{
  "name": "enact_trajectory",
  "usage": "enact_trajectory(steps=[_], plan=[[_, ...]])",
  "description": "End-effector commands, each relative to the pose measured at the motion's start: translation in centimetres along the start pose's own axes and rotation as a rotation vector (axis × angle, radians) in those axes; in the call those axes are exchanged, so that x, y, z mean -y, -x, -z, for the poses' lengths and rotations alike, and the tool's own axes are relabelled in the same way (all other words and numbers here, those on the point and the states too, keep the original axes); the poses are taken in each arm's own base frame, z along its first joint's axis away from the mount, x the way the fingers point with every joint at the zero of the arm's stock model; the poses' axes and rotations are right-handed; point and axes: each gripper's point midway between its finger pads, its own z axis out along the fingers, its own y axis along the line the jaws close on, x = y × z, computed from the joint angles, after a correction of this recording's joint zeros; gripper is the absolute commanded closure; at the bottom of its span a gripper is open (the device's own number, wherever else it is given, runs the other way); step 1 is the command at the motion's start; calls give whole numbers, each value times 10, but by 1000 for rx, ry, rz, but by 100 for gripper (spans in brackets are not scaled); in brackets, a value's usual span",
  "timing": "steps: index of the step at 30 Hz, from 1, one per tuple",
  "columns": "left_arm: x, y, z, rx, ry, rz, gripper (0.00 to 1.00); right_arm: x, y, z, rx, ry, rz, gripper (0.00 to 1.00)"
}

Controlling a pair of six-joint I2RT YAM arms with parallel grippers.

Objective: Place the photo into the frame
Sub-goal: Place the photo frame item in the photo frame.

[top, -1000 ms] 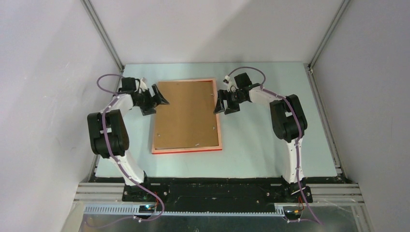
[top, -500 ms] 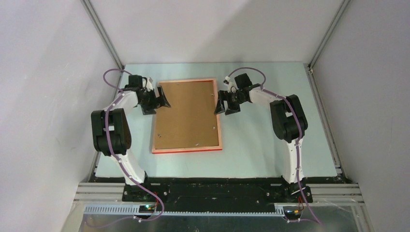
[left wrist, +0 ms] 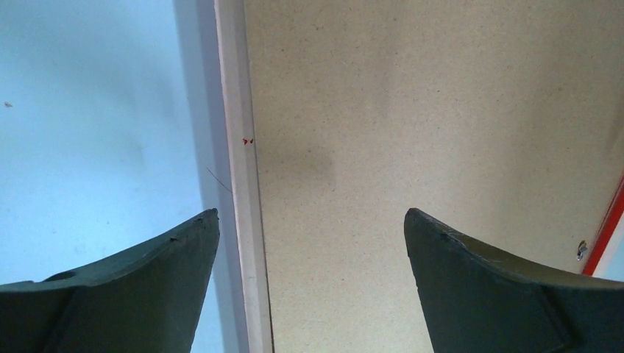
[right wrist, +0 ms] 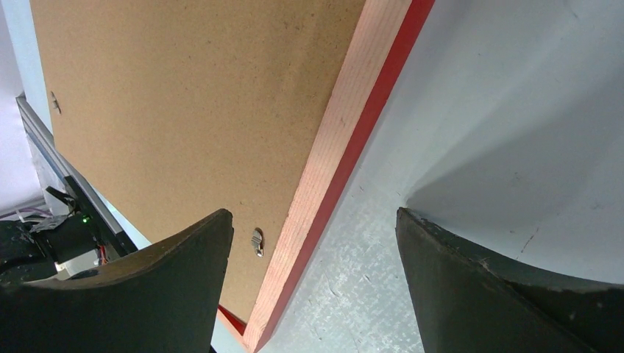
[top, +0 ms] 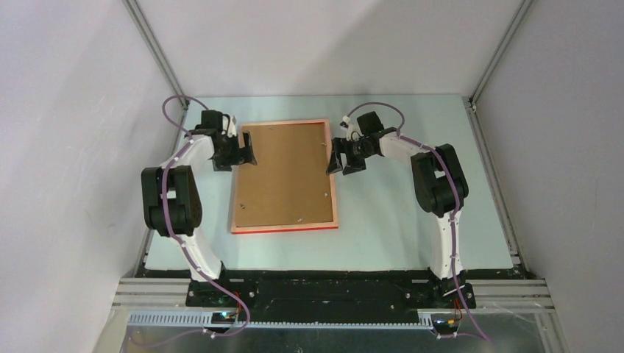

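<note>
The frame [top: 285, 227] lies face down in the middle of the table, its pale orange-pink back up and a red edge showing. A brown backing board [top: 283, 176] fills it. The photo is hidden or out of view. My left gripper [top: 249, 151] is open at the frame's far left corner. In the left wrist view it [left wrist: 311, 213] straddles the pale left rail [left wrist: 239, 147], one finger over the table and one over the board. My right gripper [top: 335, 156] is open at the far right side. It [right wrist: 315, 213] straddles the right rail [right wrist: 346, 125] and holds nothing.
Small metal tabs [right wrist: 257, 241] sit on the backing board near the rails. The pale blue table [top: 397, 220] is boxed in by white walls, with metal posts [top: 158, 51] at the back corners. The arm bases stand at the near edge.
My left gripper has turned but barely moved, still at the frame's left rail. The right gripper and the frame have stayed put.
</note>
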Motion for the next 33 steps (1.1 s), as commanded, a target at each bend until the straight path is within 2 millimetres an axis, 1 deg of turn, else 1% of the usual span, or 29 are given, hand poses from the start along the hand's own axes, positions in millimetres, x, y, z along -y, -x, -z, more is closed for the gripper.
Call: enact_trajectory(steps=[1,11,18,21,24,25,26,28,33], plan=[[4,23,2,45,2,-61,0,-14,10,15,36,4,47,14],[12,44,-21,40,-25,-59,0,-15,10,14,36,2,52,14],[19,44,-37,15,-52,-42,0,-13,14,14,42,-3,57,14],[20,41,-39,4,-65,-34,0,-13,20,15,49,-1,58,14],[22,39,-39,1,-76,-34,1,-13,26,11,49,8,57,14],[22,39,-39,2,-76,-38,1,-12,24,8,40,11,51,14],[29,39,-39,2,-81,-53,1,-13,26,8,41,14,53,14],[35,38,-39,2,-83,-75,1,-14,27,5,35,24,48,14],[38,41,-39,13,-69,-114,1,-15,27,-2,22,44,47,14]])
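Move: The photo frame's left rail is about 2 cm to the left of the left hand and 4 cm below; its middle is roughly 2 cm back. The backing board's middle lies some 13 cm to this hand's right and 2 cm back, at about the same depth. From the right hand, that left rail is about 29 cm to the left and 2 cm back, 2 cm lower; the right rail is only some 2 cm to its left and 1 cm back. The left hand's left finger comes against the outer side of the frame's left rail and pushes it to the right. To get there, the wide-open hand goes about 4.5 cm forward along the rail and sinks some 2 cm, then edges right. Late on, the right hand, gripper still open, comes off the table beside the right rail, rising about 2 cm and forward 1.5 cm. ##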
